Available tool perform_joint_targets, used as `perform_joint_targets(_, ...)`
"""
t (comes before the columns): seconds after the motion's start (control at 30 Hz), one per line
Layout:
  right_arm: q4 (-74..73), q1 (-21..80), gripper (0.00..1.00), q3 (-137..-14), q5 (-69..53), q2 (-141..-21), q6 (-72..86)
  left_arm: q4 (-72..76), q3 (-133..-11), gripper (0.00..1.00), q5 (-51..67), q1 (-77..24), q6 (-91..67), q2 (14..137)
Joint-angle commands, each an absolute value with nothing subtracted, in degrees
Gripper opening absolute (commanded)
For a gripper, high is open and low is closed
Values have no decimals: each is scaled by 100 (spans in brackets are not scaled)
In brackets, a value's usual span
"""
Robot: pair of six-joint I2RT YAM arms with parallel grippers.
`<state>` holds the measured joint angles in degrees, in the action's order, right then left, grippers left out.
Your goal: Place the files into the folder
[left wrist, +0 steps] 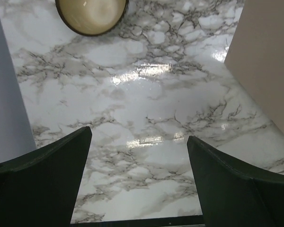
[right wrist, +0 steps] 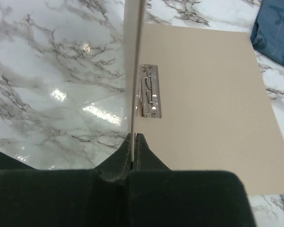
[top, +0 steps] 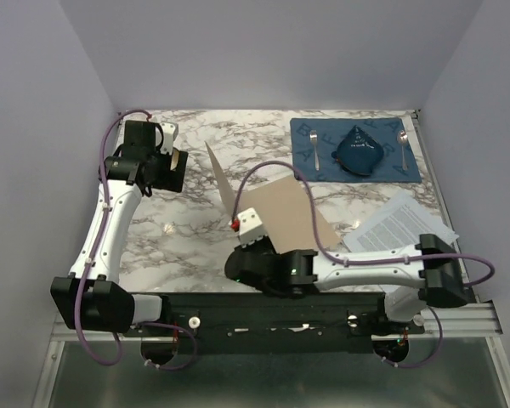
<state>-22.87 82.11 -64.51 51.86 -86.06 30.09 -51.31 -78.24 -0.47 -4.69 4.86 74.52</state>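
Note:
The tan folder (top: 293,217) lies open mid-table, one leaf flat and the other leaf (top: 223,174) raised on edge. My right gripper (top: 236,219) is shut on the near edge of that upright leaf (right wrist: 134,71), pinched between the jaws at the gripper (right wrist: 134,138). A metal clip (right wrist: 149,91) sits on the flat leaf (right wrist: 203,118) by the spine. The files (top: 404,221), white printed sheets, lie to the right of the folder. My left gripper (top: 166,166) hangs open over bare marble at the back left, nothing between its fingers (left wrist: 138,137); the folder's leaf (left wrist: 265,61) shows at its right.
A blue placemat (top: 306,136) at the back right carries cutlery and a folded dark-blue napkin (top: 359,151). A round tan bowl (left wrist: 91,14) stands just beyond the left gripper. Grey walls close in the marble table (top: 178,229) on three sides.

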Motion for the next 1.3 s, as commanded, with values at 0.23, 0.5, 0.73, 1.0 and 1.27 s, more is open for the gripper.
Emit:
perform_joint_targets(0.23, -4371, 8991, 23, -8016, 5917, -10530, 3142, -5379, -7357, 99, 492, 298, 571, 6979)
perform_joint_targets(0.5, -3042, 9053, 52, -8191, 3774, -10924, 1645, -5326, -7066, 99, 659, 457, 563, 6935)
perform_joint_targets(0.73, -2980, 9044, 64, -8279, 2945, -11188, 1170, -5273, -7040, 99, 659, 615, 606, 7005)
perform_joint_targets(1.0, -3303, 8816, 66, -8246, 3093, -10900, 1413, -5151, -6856, 99, 738, 756, 633, 7145)
perform_joint_targets(1.27, -2603, 6735, 74, -5478, 2445, -7676, 3726, -4905, -6759, 99, 940, 738, 642, 7549)
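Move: The right hand already pinches the folder's raised cover near its near upper corner. The middle of the folder's flat back panel is roughly 11 cm ahead, 13 cm to the right and some 14 cm below. From that hand, the printed papers lie about 48 cm right and 8 cm ahead, and the bowl some 28 cm left and 32 cm ahead, both on the table. From the left hand, the panel's middle is about 36 cm right, 6 cm back and 20 cm lower. Still pinching the raised cover at first, the right hand swings left, back and down away from the folder, about 9–11 cm each way, opening to let go of the cover on the way and turning counter-clockwise some 30 degrees. It then reverses right, forward and up, back towards the folder, about 12 cm, undoing half that turn. The empty left hand, staying open, sinks about 6 cm and eases left and back. ##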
